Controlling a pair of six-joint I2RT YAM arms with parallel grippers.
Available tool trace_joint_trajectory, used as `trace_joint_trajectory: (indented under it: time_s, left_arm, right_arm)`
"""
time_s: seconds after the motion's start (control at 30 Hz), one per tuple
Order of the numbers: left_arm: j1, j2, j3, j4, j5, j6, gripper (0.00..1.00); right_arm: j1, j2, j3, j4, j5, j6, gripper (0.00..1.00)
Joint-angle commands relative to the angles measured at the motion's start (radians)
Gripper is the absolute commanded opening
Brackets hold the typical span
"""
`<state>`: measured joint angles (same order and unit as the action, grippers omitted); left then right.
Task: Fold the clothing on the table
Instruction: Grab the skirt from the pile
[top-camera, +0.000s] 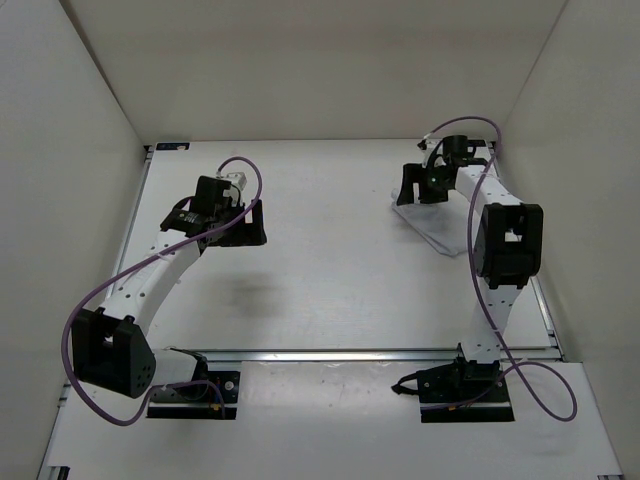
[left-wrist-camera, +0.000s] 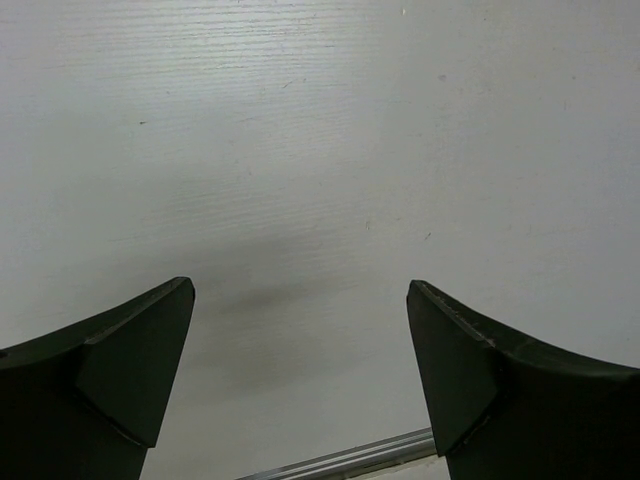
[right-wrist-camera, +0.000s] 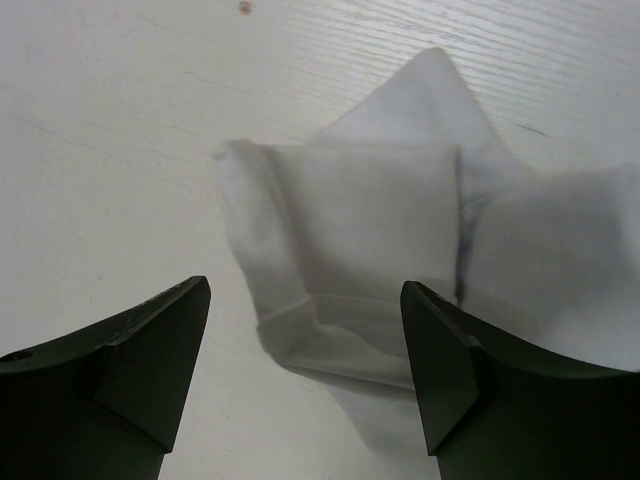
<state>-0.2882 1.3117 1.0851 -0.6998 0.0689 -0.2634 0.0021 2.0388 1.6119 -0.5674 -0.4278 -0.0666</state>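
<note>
The clothing (top-camera: 437, 228) is a small white garment lying crumpled and partly folded over itself at the far right of the table (top-camera: 330, 280). The right wrist view shows the clothing (right-wrist-camera: 360, 230) just beyond my right gripper (right-wrist-camera: 305, 290), which is open with nothing between its fingers. From above, the right gripper (top-camera: 420, 187) hovers over the garment's far left edge, and the right arm hides part of the fabric. My left gripper (top-camera: 240, 228) is open over bare table at the middle left, far from the garment. In its own view the left gripper (left-wrist-camera: 300, 287) holds nothing.
White walls (top-camera: 70, 150) close in the table on the left, back and right. An aluminium rail (top-camera: 350, 354) runs along the near edge, also seen as the rail (left-wrist-camera: 340, 460) under the left gripper. Purple cables (top-camera: 90, 310) loop off both arms.
</note>
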Motion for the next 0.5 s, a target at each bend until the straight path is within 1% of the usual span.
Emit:
trace_joint_trajectory:
  time_s: [0.0,0.03,0.1,0.2,0.3,0.33,0.37,0.4,0.43,0.47]
  left_arm:
    - [0.004,-0.035,0.001,0.005,0.025,-0.011,0.99]
    - [0.001,-0.037,0.001,0.011,0.019,-0.013,0.98]
    - [0.004,-0.035,-0.01,0.013,0.019,-0.013,0.99]
    - [0.006,-0.028,-0.001,0.016,0.029,-0.01,0.99]
    - [0.007,-0.023,0.001,0.02,0.031,-0.007,0.99]
    - [0.003,-0.025,-0.004,0.017,0.025,-0.004,0.98]
    - [0.006,-0.031,0.002,0.019,0.028,-0.004,0.98]
    - [0.007,-0.022,0.006,0.016,0.028,0.004,0.99]
    - [0.007,-0.023,0.003,0.013,0.032,0.006,0.98]
    - [0.018,-0.028,0.006,0.01,0.022,0.006,0.99]
  right_arm:
    - [0.035,-0.043,0.01,0.046,-0.04,-0.047,0.75]
    - [0.039,-0.046,0.006,0.04,-0.049,-0.05,0.75]
    - [0.047,-0.042,0.005,0.035,-0.045,-0.058,0.75]
    - [0.073,-0.04,-0.01,0.034,0.02,-0.068,0.75]
    - [0.095,-0.023,-0.017,0.04,0.109,-0.073,0.7]
    - [0.101,-0.013,-0.015,0.044,0.141,-0.07,0.57]
    - [0.101,-0.002,-0.014,0.047,0.171,-0.062,0.35]
    - [0.105,-0.002,-0.006,0.041,0.181,-0.053,0.23]
    - [0.102,0.003,0.005,0.035,0.202,-0.045,0.01]
    - [0.099,0.007,0.017,0.035,0.222,-0.038,0.0]
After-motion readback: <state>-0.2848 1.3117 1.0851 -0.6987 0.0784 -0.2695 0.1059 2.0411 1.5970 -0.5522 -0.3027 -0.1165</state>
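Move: The right hand hangs open, just above the pile. The skirt's raised left-hand fold, where the fingers will shut, is about 2 cm to its left, level ahead, and 2 cm below. The pile's middle lies roughly 7 cm back and 8 cm to the right; a flat cloth corner pokes out some 5 cm ahead and 3 cm right, both a little lower. From the left hand the fold is about 16 cm ahead, 38 cm right and 12 cm below. With its fingers open, the right hand slides about 3 cm to the left over the pile's edge, turning some 5 degrees counter-clockwise until it straddles the skirt's upstanding left-hand fold. It then sinks about 1 cm, its left side dipping slightly, and shuts the fingers almost fully, pinching the fold between the fingertips. ##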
